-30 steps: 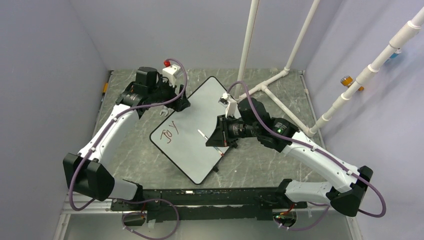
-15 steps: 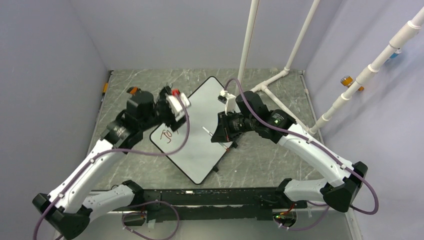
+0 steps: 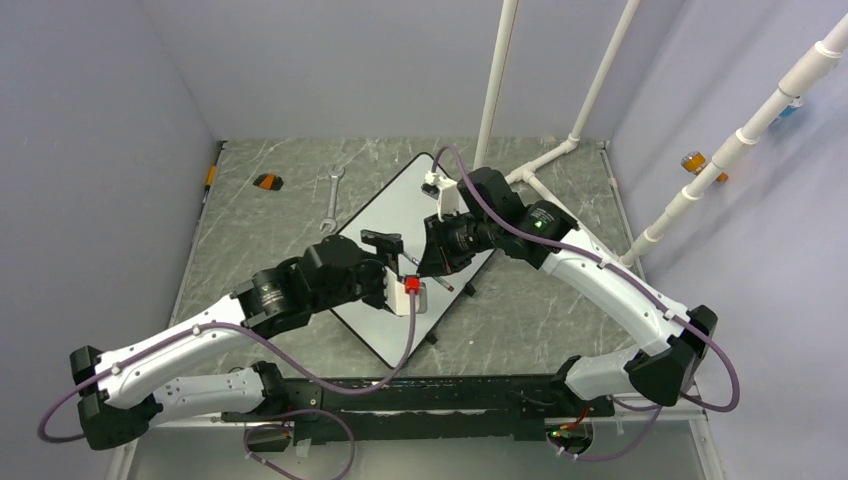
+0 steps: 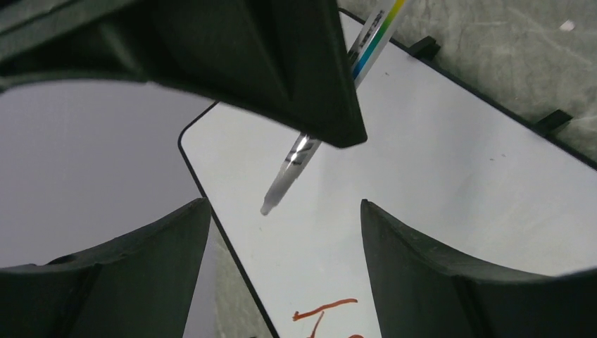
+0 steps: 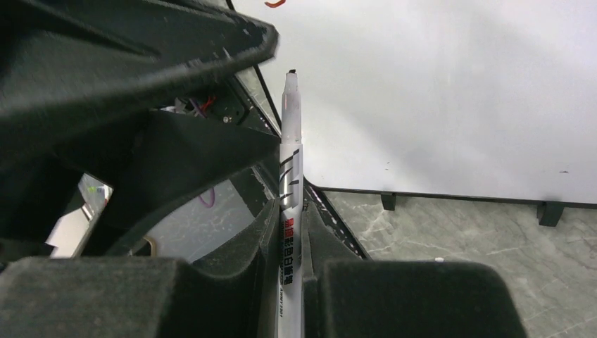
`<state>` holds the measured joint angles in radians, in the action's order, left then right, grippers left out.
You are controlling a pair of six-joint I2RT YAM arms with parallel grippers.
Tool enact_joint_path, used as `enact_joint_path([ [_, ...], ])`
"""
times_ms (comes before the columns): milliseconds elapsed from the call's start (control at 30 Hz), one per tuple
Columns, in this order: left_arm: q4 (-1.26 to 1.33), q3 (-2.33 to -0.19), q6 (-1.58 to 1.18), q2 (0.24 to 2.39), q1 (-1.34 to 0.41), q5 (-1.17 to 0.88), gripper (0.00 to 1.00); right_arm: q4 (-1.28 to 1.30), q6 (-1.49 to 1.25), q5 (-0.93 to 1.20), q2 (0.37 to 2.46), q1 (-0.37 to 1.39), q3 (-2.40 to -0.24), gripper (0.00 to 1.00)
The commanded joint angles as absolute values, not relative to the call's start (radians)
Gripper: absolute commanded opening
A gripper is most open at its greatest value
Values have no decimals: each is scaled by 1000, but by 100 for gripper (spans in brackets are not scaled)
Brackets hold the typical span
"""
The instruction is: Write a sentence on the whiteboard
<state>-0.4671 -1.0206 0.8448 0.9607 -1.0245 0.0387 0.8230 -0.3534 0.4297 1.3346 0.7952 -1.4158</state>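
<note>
The whiteboard [image 3: 400, 200] lies tilted like a diamond mid-table. My right gripper [image 3: 428, 266] is shut on a white marker [image 5: 290, 211], uncapped, whose tip [image 5: 290, 72] points over the board's blank part. I cannot tell whether the tip touches the surface. My left gripper [image 3: 392, 262] hovers open over the board's near half, close beside the marker [image 4: 296, 158], with nothing between its fingers [image 4: 436, 267]. Of the sentence, only a few red strokes [image 4: 327, 310] show at the bottom of the left wrist view. In the top view my left arm hides the writing.
A metal wrench [image 3: 328, 195] and a small orange-and-black object [image 3: 266, 181] lie on the marbled table beyond the board's left side. White pipes [image 3: 555, 160] run along the table and rise at the back right. The two grippers stand very close together.
My left arm has swung from the board's far left edge down over its near half, covering the writing and uncovering the wrench. The right gripper with the marker shifted slightly farther back.
</note>
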Motion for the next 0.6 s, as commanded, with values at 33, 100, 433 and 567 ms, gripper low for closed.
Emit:
enact_joint_path([
  [33, -389, -1045, 962, 1012, -1091, 193, 77, 840, -323, 476, 1343, 792, -1468, 0],
  [100, -382, -1051, 960, 1025, -1095, 171, 72, 838, -317, 491, 1342, 793, -1470, 0],
  [433, -365, -1065, 886, 1035, -1097, 79, 0, 798, -303, 546, 1328, 793, -1476, 0],
  [567, -344, -1060, 822, 1016, -1097, 98, 0, 761, -319, 513, 1300, 792, -1465, 4],
])
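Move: The marker stays gripped in my right hand. Its pale tip end already sits between my left hand's open fingers, about 2 cm to the right of that hand point, 2 cm below it and level fore and aft; from my right hand it is roughly 5 cm left, 2 cm ahead and 2 cm below. The whiteboard's middle is almost straight under my left hand, some 12 cm down, with the red JOY about 15 cm left of that hand on the same board. I ease my left hand about 2 cm to the right and 1.5 cm down to settle over the marker's pale tip end, tipping the wrist only some 5 degrees, then shut its wide-open fingers and pinch the marker there. My right hand keeps its grip on the barrel, rising about 1 cm and turning slightly counter-clockwise. ##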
